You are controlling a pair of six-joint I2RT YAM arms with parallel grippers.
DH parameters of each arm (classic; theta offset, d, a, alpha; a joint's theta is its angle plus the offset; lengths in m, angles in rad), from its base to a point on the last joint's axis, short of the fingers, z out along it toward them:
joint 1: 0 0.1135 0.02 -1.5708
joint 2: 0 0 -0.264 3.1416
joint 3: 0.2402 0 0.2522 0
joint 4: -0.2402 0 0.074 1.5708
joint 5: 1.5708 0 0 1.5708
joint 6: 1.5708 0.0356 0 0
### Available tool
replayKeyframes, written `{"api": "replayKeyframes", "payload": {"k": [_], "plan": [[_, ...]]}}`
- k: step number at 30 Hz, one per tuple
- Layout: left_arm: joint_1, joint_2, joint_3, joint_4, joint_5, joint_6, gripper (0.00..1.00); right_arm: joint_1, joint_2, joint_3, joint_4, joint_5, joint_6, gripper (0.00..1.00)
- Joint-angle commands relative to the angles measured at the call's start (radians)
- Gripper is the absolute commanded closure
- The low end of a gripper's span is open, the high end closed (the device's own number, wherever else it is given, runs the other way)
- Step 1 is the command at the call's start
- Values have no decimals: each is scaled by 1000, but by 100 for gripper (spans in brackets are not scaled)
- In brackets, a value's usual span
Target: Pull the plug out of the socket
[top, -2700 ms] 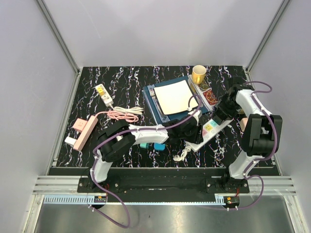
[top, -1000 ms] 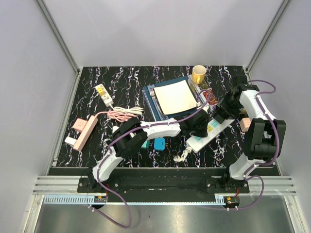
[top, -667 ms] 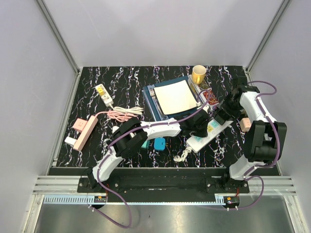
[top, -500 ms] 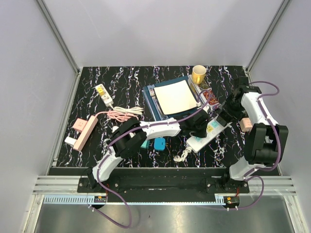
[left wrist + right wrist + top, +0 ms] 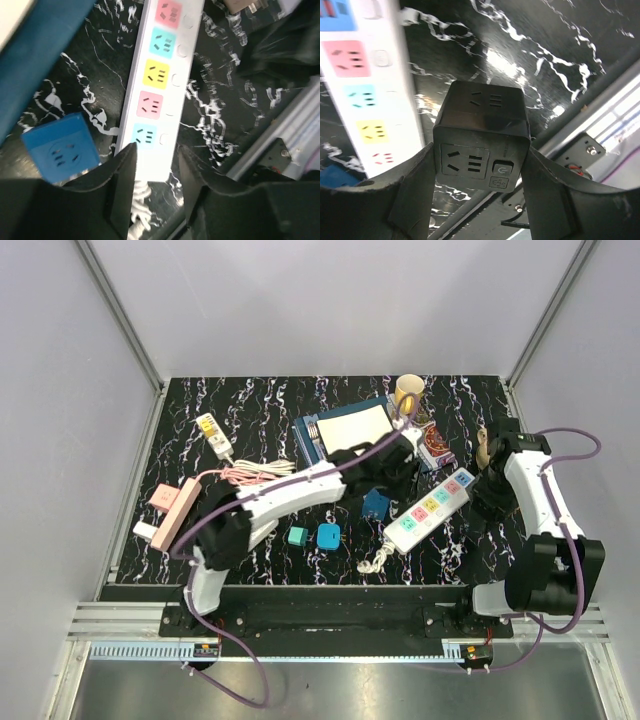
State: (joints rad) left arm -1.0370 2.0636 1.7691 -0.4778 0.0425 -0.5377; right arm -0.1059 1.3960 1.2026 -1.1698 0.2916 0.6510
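The white power strip (image 5: 430,510) with coloured sockets lies slanted on the black marbled table, and all its sockets (image 5: 160,75) are bare. My right gripper (image 5: 480,150) is shut on a black cube plug (image 5: 480,132) and holds it off the table, to the right of the strip (image 5: 362,100). In the top view that gripper (image 5: 480,512) hangs just right of the strip's far end. My left gripper (image 5: 156,149) is open above the strip's near end, with nothing between its fingers; in the top view it (image 5: 397,475) sits over the strip's left side.
A blue cube socket (image 5: 376,503) sits left of the strip, with two teal cubes (image 5: 312,536) nearer the front. A blue placemat with a cream square and cutlery (image 5: 350,435), and a yellow mug (image 5: 408,392), stand behind. A pink strip (image 5: 175,510) and coiled cable (image 5: 255,475) lie left.
My right gripper has pulled the black cube plug away from the strip, to the right. My left gripper has let go of the strip and drawn back from it.
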Motion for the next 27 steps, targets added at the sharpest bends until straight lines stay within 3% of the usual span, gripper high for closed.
{"api": "replayKeyframes", "payload": {"k": [1,2,4,5,8,12,16,20,27], "plan": [[0,-259,-83,50,-68,18,48,-5,-40,-79,-53,78,93,61],[0,-288,-136,56,-82,13,38,-5,-43,-93,-38,66,99,60],[3,-367,-195,59,-127,-7,28,-5,-35,-123,-7,54,113,60],[5,-394,-224,59,-147,-16,11,-6,-28,-129,2,54,117,59],[17,-494,-345,48,-226,-57,1,-5,11,-147,24,69,130,59],[58,-647,-482,24,-325,-119,1,-5,53,-172,56,90,144,54],[132,-766,-608,-19,-383,-131,1,-6,75,-187,73,110,170,39],[178,-891,-674,-88,-492,-163,1,-5,84,-170,88,118,170,31],[252,-1033,-754,-205,-644,-214,1,-5,61,-109,88,110,136,7]]}}
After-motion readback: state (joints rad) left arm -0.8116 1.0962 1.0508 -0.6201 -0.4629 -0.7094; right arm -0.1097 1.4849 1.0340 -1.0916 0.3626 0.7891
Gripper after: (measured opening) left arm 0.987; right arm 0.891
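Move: The right hand holds the black plug over bare table. The spot it is taken to lies about 3 cm back and 12 cm below, with the white socket strip's middle 12 cm left and 2 cm ahead of the hand, and a pinkish cube some 6 cm ahead and 6 cm right. From the left hand the black plug is about 20 cm right, 1 cm back; the strip's middle is 7 cm right, level; the blue plug is 6 cm left, 2 cm ahead. The right hand carries the already freed black plug down some 6 cm towards the table beside the strip, first drawing back about 4 cm and tipping slightly as it sinks, then going almost straight down and finally opening its fingers to let go. Meanwhile the empty left hand climbs quickly away from the socket strip, opens wide, then sweeps about 30 cm to the left past the blue plug, dipping a little on the way and turning some 40 degrees counter-clockwise. ##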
